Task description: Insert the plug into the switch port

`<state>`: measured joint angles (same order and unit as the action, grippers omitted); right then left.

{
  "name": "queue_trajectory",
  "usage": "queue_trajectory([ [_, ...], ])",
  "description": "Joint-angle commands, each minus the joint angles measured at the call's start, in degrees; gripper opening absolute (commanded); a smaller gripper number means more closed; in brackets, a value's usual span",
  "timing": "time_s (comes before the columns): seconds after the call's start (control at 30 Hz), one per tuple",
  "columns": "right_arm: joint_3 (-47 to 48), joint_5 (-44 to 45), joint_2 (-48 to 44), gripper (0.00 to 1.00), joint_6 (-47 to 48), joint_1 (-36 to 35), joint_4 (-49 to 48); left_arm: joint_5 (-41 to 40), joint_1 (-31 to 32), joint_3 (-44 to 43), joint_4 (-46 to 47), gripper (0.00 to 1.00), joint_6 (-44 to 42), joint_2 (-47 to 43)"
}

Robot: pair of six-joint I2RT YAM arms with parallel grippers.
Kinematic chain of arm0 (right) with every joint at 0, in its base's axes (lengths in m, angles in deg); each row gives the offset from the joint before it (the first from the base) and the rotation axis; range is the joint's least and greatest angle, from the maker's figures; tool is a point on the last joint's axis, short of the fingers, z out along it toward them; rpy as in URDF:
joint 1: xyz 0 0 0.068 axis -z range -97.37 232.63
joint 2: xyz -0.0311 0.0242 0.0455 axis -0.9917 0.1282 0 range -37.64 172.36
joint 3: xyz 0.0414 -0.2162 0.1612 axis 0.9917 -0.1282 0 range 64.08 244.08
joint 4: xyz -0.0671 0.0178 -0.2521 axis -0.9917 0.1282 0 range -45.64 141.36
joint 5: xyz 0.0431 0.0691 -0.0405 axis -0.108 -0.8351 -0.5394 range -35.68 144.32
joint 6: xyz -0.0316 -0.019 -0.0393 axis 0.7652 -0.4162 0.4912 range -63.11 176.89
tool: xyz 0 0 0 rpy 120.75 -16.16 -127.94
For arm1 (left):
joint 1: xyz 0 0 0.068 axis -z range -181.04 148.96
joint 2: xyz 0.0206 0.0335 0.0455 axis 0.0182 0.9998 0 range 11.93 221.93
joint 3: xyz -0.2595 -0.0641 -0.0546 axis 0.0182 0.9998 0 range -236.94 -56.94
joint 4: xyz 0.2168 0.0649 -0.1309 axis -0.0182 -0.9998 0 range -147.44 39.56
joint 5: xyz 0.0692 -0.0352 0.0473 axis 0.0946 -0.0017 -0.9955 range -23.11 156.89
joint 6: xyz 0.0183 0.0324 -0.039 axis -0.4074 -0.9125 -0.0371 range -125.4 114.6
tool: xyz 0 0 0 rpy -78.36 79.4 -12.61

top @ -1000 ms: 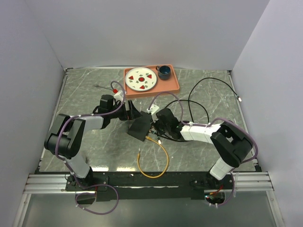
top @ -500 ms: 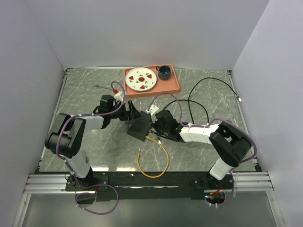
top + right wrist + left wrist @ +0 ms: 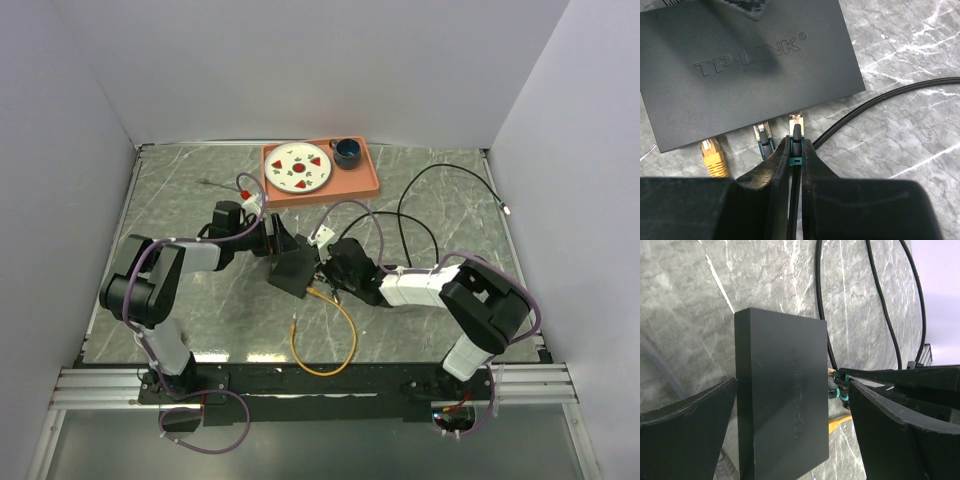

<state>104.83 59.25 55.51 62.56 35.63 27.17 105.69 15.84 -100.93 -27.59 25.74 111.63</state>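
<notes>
The flat black switch (image 3: 296, 270) lies mid-table, marked TP-LINK in the right wrist view (image 3: 750, 65). My left gripper (image 3: 283, 243) is open, with one finger on each side of the switch (image 3: 785, 390), neither visibly pressing it. My right gripper (image 3: 796, 142) is shut on the plug (image 3: 797, 125), which is black with a teal boot. The plug's clear tip meets the switch's near edge at the switch port (image 3: 796, 113); the socket itself is hidden under that edge. A second black plug (image 3: 761, 134) and a yellow plug (image 3: 712, 152) sit in the same row to its left.
A yellow cable (image 3: 330, 340) loops toward the near edge. Black cables (image 3: 440, 200) curl over the right half of the table. An orange tray (image 3: 370, 180) at the back holds a plate (image 3: 300, 167) and a dark cup (image 3: 347, 152).
The right arm has edged slightly left, toward the switch, still gripping the plug. The left arm and the switch look unchanged.
</notes>
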Motion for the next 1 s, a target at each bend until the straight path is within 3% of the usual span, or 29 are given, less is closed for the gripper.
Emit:
queue_trajectory([
  [0.0,-1.6,-0.8,-0.3,0.00,0.0,-1.2,-6.8,2.6,-0.3,-3.0,1.1,0.98,-0.5,1.5],
  [0.3,-0.7,-2.8,3.6,0.00,0.8,-3.2,-9.3,2.9,-0.4,-4.5,-0.9,0.93,-2.0,3.6],
  [0.7,1.2,-1.2,8.1,0.00,0.0,-5.3,-11.2,5.8,-1.1,-4.6,-2.8,0.61,-2.8,4.7],
  [0.97,1.0,-0.6,9.3,0.00,-0.2,-5.6,-13.8,7.9,-1.1,-4.7,-3.0,0.51,-3.7,6.7],
])
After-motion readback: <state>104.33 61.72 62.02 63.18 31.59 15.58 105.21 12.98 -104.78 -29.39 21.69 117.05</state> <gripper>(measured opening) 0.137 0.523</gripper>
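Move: My left hand hangs wide open over the far-left long side of the switch, whose middle is about 3 cm back, 2 cm right and 4 cm below; the yellow plug sits some 8 cm back and 5 cm right. My right hand pinches the black cable's plug at its port mouth, about 2 cm ahead and 2 cm left; the yellow plug is 3 cm back and 4 cm left of this hand, the neighbouring plug 1 cm back and 2 cm left. Keeping the plug pinched, I push my right hand about 3 cm left, easing down about 1 cm, so the plug bears on the port. My left hand meanwhile goes about 2 cm forward and as much down, starting to shift left halfway, and closes its fingers to about half open, one beside the switch's far-left long side, the other over its top. ##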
